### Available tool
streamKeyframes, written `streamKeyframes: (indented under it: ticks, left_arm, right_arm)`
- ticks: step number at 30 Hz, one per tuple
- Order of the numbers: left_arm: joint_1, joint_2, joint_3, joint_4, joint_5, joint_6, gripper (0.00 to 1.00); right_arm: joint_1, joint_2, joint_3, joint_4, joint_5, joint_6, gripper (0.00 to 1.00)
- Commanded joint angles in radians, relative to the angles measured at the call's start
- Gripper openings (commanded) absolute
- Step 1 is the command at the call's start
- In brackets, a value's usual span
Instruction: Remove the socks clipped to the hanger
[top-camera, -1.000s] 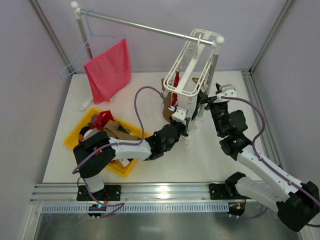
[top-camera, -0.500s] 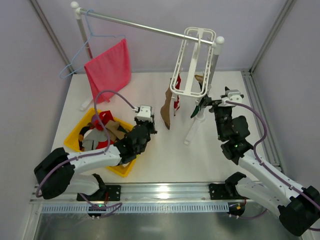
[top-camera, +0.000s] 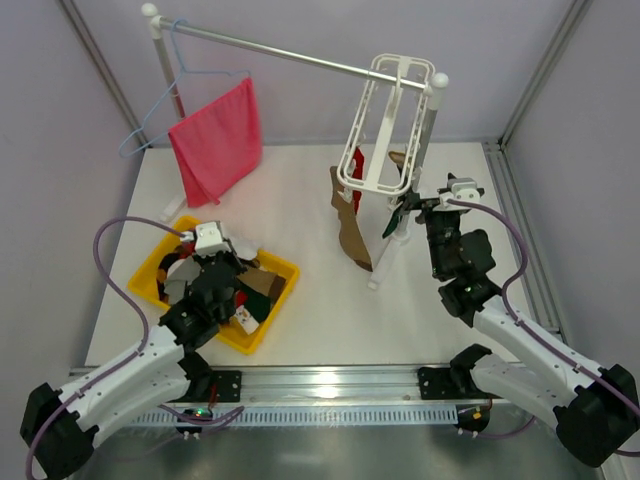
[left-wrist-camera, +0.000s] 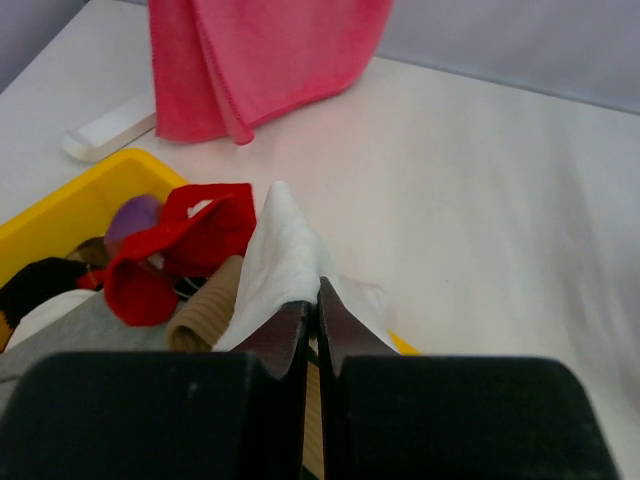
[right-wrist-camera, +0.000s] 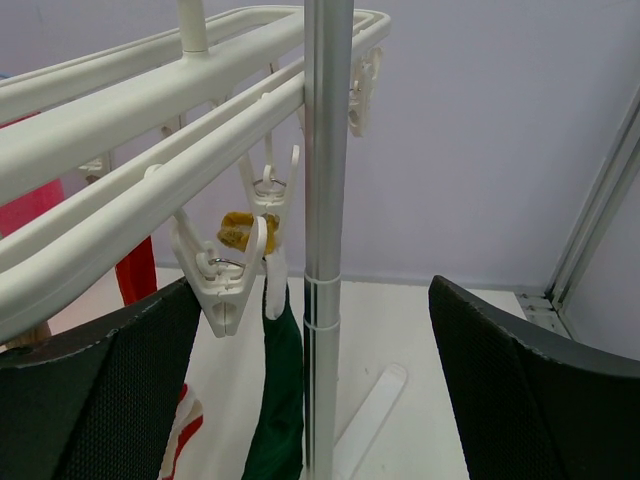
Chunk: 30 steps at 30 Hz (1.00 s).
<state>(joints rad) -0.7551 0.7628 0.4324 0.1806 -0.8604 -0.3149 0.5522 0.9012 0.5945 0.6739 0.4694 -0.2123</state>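
The white hanger (top-camera: 385, 130) hangs by its hook from the rail. A red sock (top-camera: 355, 165), a brown sock (top-camera: 350, 228) and a dark green sock (top-camera: 396, 215) are clipped to it. My right gripper (top-camera: 412, 207) stands open beside the green sock. In the right wrist view its fingers (right-wrist-camera: 100, 400) straddle the rack's metal pole (right-wrist-camera: 326, 150), the green sock (right-wrist-camera: 275, 400) and a white clip (right-wrist-camera: 225, 280). My left gripper (top-camera: 222, 248) is over the yellow bin, shut (left-wrist-camera: 312, 300) on the white end of a sock (left-wrist-camera: 280, 250).
The yellow bin (top-camera: 155, 258) at the left holds several socks, among them a red one (left-wrist-camera: 190, 235). A large pink cloth (top-camera: 215, 140) and a light-blue wire hanger (top-camera: 150, 120) hang on the rail (top-camera: 290, 55). The rack's white foot (top-camera: 380, 265) rests on the table.
My left arm has swung from the hanger left to the bin. The hanger has swung back level, leaving the brown sock swaying. The right gripper's jaws have widened.
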Motion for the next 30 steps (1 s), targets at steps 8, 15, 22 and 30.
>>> streamKeyframes:
  ticks: [8, 15, 22, 30]
  left_arm:
    - [0.086, -0.145, -0.011, -0.415, -0.080, -0.219, 0.00]
    - [0.095, -0.172, 0.091, -0.654, -0.184, -0.369, 0.00]
    - [0.096, -0.283, 0.098, -0.782, -0.244, -0.489, 0.00]
    - [0.096, -0.278, 0.094, -0.773, -0.215, -0.510, 0.00]
  right_arm:
    - [-0.003, 0.011, 0.014, 0.062, 0.014, 0.001, 0.93]
    - [-0.003, 0.015, 0.016, 0.061, 0.017, 0.005, 0.93]
    - [-0.003, 0.015, 0.014, 0.064, 0.020, 0.004, 0.94]
    - [-0.003, 0.019, 0.016, 0.065, 0.017, 0.008, 0.94]
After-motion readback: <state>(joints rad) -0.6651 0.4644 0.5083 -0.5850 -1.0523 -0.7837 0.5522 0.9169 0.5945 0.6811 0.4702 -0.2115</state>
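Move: My shut left fingers already hold the white sock over the far right edge of the yellow box; the middle of the box lies about 7 cm to the left, 3 cm back and 15 cm below. The red sock in it is some 8 cm ahead and 9 cm left, the grey sock about 14 cm left and 3 cm back; the pink cloth hangs roughly 22 cm ahead, 5 cm left. From my right hand the box's middle is around 51 cm left, 8 cm back and 30 cm below. Swinging the white sock in over the yellow box's heap, I carry my left hand about 10 cm left and 6 cm back, easing to a stop. It dips some 4 cm on the way and then rises about half of that again, while the wrist turns roughly 20 degrees counter-clockwise and the fingertips tip down a little. My fingers stay shut on the sock. ##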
